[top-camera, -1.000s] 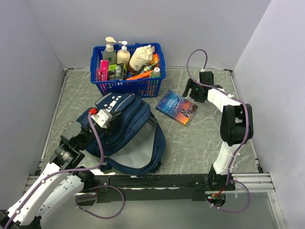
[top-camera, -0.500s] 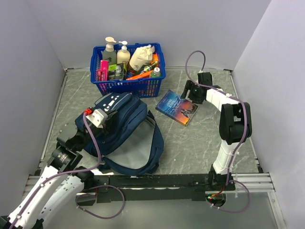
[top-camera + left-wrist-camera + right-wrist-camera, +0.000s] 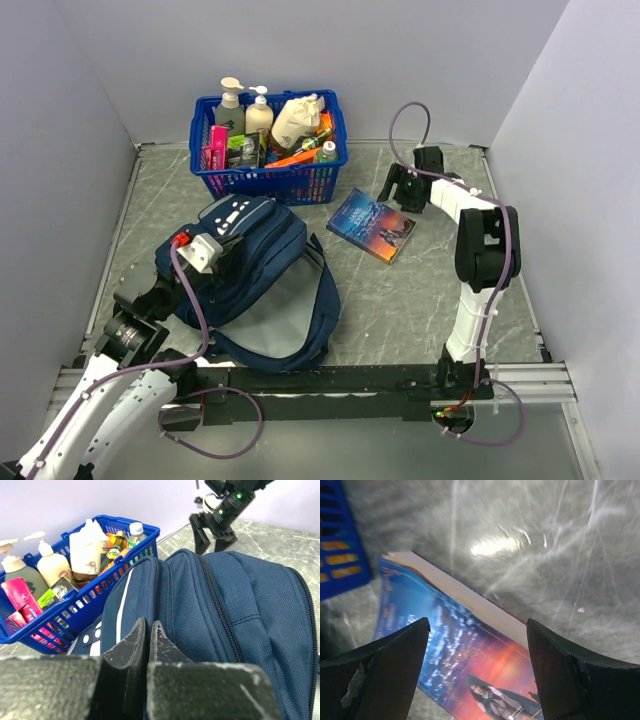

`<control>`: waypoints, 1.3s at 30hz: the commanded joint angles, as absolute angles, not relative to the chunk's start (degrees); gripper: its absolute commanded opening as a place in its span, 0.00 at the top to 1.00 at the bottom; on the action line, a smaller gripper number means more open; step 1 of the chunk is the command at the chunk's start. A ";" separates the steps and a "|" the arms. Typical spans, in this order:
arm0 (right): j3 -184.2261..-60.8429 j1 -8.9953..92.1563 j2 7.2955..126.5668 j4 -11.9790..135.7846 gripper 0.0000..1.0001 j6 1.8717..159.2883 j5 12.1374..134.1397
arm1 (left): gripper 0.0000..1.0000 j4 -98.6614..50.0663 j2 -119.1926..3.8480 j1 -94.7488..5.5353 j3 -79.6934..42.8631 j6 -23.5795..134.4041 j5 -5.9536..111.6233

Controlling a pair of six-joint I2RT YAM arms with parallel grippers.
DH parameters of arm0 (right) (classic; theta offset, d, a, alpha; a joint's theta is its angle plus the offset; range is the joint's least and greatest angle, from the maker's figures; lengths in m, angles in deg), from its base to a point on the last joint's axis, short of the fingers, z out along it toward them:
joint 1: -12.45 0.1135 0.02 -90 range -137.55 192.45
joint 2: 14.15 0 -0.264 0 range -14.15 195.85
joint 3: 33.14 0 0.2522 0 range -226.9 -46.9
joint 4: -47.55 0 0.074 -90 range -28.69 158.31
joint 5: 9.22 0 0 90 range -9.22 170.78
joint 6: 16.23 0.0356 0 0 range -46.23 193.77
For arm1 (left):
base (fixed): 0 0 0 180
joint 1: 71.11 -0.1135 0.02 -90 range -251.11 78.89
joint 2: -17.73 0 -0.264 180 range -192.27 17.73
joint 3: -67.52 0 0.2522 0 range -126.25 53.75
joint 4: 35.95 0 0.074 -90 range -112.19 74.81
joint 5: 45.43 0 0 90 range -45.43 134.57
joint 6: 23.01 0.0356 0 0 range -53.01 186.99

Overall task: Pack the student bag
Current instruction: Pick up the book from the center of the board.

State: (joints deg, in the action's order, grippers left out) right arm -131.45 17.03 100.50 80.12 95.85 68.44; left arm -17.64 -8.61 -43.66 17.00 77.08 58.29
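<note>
The student bag (image 3: 262, 280), a navy backpack, lies on its back at the near left of the table; it fills the left wrist view (image 3: 240, 605). My left gripper (image 3: 232, 262) is shut on the fabric at the bag's top, its fingertips (image 3: 148, 625) pressed together against the cloth. A paperback book (image 3: 370, 225) with a blue and orange cover lies flat to the right of the bag. My right gripper (image 3: 398, 190) hangs open just over the book's far edge, its fingers straddling the cover (image 3: 460, 645) without touching it (image 3: 477, 625).
A blue plastic mesh basket (image 3: 265, 183) of bottles and packets stands at the back, just beyond the bag. Grey walls close in the table on three sides. A black rail runs along the near edge (image 3: 330, 378).
My left arm has pulled back toward the near left, and the bag has slid with it. The right gripper has shifted slightly left over the book's edge, still open.
</note>
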 commanded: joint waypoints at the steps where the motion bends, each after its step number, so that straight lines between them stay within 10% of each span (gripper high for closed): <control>1: -128.65 16.41 100.11 80.47 0.16 96.62 65.58 | 0.99 -23.51 -6.88 -44.56 15.08 79.47 57.84; 16: -95.70 23.79 77.09 67.91 0.35 105.58 61.98 | 0.99 -23.86 -6.44 -44.65 14.99 79.91 58.64; 39: -101.66 26.08 77.70 62.54 0.47 114.46 60.39 | 0.99 -23.60 -7.23 -44.74 14.91 79.56 59.69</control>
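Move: The book lies on the table by the open right gripper, its middle about 9 cm back, 5 cm to the left and 6 cm below; its far long edge is nearest the fingers. From the right hand, the blue basket is some 32 cm left and 8 cm ahead, and the backpack roughly 35 cm left and 24 cm back, both about level in height. From the left hand, the book is about 31 cm right, 17 cm ahead and 30 cm below. Lower the right gripper about 4 cm onto the book's far edge while sweeping it back about 16 cm and some 6 cm left, dragging that edge towards the base. Then ease forward about 3 cm and a little left along the book, rolling the hand's left side up and narrowing the fingers partway around its right long edge. Keep the left gripper still on the backpack. ##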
